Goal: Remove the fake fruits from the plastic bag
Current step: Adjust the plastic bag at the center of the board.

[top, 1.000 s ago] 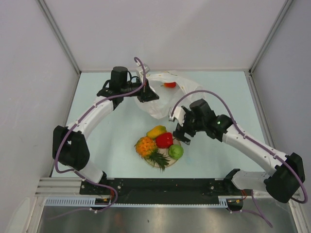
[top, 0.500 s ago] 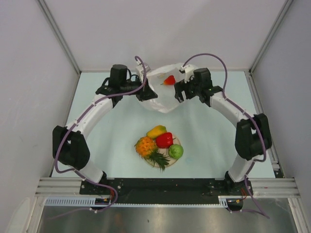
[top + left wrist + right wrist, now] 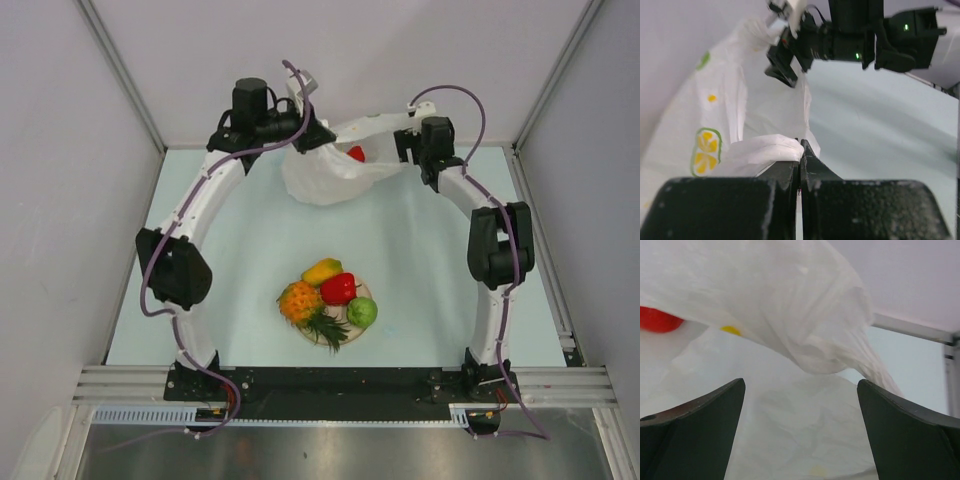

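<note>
The plastic bag (image 3: 325, 178) hangs at the back of the table, white with lemon prints. My left gripper (image 3: 318, 138) is shut on a fold of its left rim (image 3: 767, 150) and holds it up. A glossy red piece (image 3: 355, 153) shows inside the bag's mouth, also seen in the right wrist view (image 3: 657, 320). My right gripper (image 3: 402, 148) stands open at the bag's right side, jaws wide apart (image 3: 800, 385), with crinkled bag film (image 3: 790, 300) in front of them and nothing between them. The pineapple (image 3: 299, 300), mango (image 3: 322, 270), another red piece (image 3: 338, 288) and green piece (image 3: 362, 312) lie on the plate.
The round beige plate (image 3: 347, 340) sits near the front middle of the table. The back wall stands close behind the bag. In the left wrist view the right arm (image 3: 855, 35) is just beyond the bag's rim.
My right arm has swung from beside the plate up to the bag's right side at the back, jaws open. The left gripper has lifted the bag rim higher and farther back.
</note>
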Motion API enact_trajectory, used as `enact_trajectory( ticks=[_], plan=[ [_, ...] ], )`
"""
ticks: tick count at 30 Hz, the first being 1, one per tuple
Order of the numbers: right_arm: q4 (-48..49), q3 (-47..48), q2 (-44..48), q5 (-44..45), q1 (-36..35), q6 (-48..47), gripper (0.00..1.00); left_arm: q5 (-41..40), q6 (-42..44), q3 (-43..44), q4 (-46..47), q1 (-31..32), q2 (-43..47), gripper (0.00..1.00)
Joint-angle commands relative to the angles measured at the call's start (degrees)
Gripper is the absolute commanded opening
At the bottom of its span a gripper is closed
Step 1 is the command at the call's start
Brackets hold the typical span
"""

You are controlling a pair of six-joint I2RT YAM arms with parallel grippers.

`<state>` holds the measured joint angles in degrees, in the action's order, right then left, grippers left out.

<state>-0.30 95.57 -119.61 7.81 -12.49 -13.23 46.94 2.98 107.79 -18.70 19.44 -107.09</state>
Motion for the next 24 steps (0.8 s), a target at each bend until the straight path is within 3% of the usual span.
enact_trajectory(
  ticks=[1,3,7,9,13,14,17,20,24],
  plan=[
    [7.85,-1.78,6.65,10.10,1.42,-4.08,1.00,1.67,1.23,12.78,2.62,1.64,-4.35,0.00],
    [7.68,-6.07,9.99,11.08,1.42,-3.91,1.00,1.40,2.20,17.53,3.14,2.61,-6.11,0.00],
    [6.01,-16.01,23.41,10.56,1.50,-3.47,1.00,3.24,1.94,18.25,4.02,5.60,-4.71,0.00],
    [2.25,-19.35,27.66,7.59,2.73,-1.28,0.99,5.43,2.46,15.62,3.06,6.57,-2.52,0.00],
    [-5.58,-29.35,35.66,-1.20,4.31,8.03,0.96,5.18,12.46,7.90,-5.98,9.38,1.52,0.00],
    [-7.07,-31.48,37.94,-2.96,4.32,8.74,0.96,5.01,12.49,3.00,-6.43,9.47,2.40,0.00],
    [-8.67,-36.94,40.33,-14.54,4.23,9.89,0.95,4.04,10.29,-4.77,-3.99,9.82,5.04,0.00],
    [-8.23,-38.35,40.42,-20.62,3.97,10.25,0.94,1.76,11.08,-2.94,-5.90,10.97,3.91,0.01],
    [-6.91,-37.04,40.16,-21.96,2.12,7.79,0.94,0.97,9.24,0.14,-6.35,11.06,2.58,0.01]
  ],
)
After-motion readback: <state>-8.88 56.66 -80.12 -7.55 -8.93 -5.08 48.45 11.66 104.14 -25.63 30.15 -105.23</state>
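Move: The open right hand has the bag's near right corner about 6 cm back, 2 cm to its left and 4 cm below; the red pepper inside lies some 12 cm left, 3 cm ahead and 7 cm below. The left hand already pinches the bag's left rim; from it that corner is about 9 cm ahead, 19 cm right, 20 cm down, and the fruit plate roughly 26 cm back, 7 cm right, 30 cm down. Open right hand arcs up, back and down, about 20 cm; left, still pinching the rim, swings back-right 10 cm. ##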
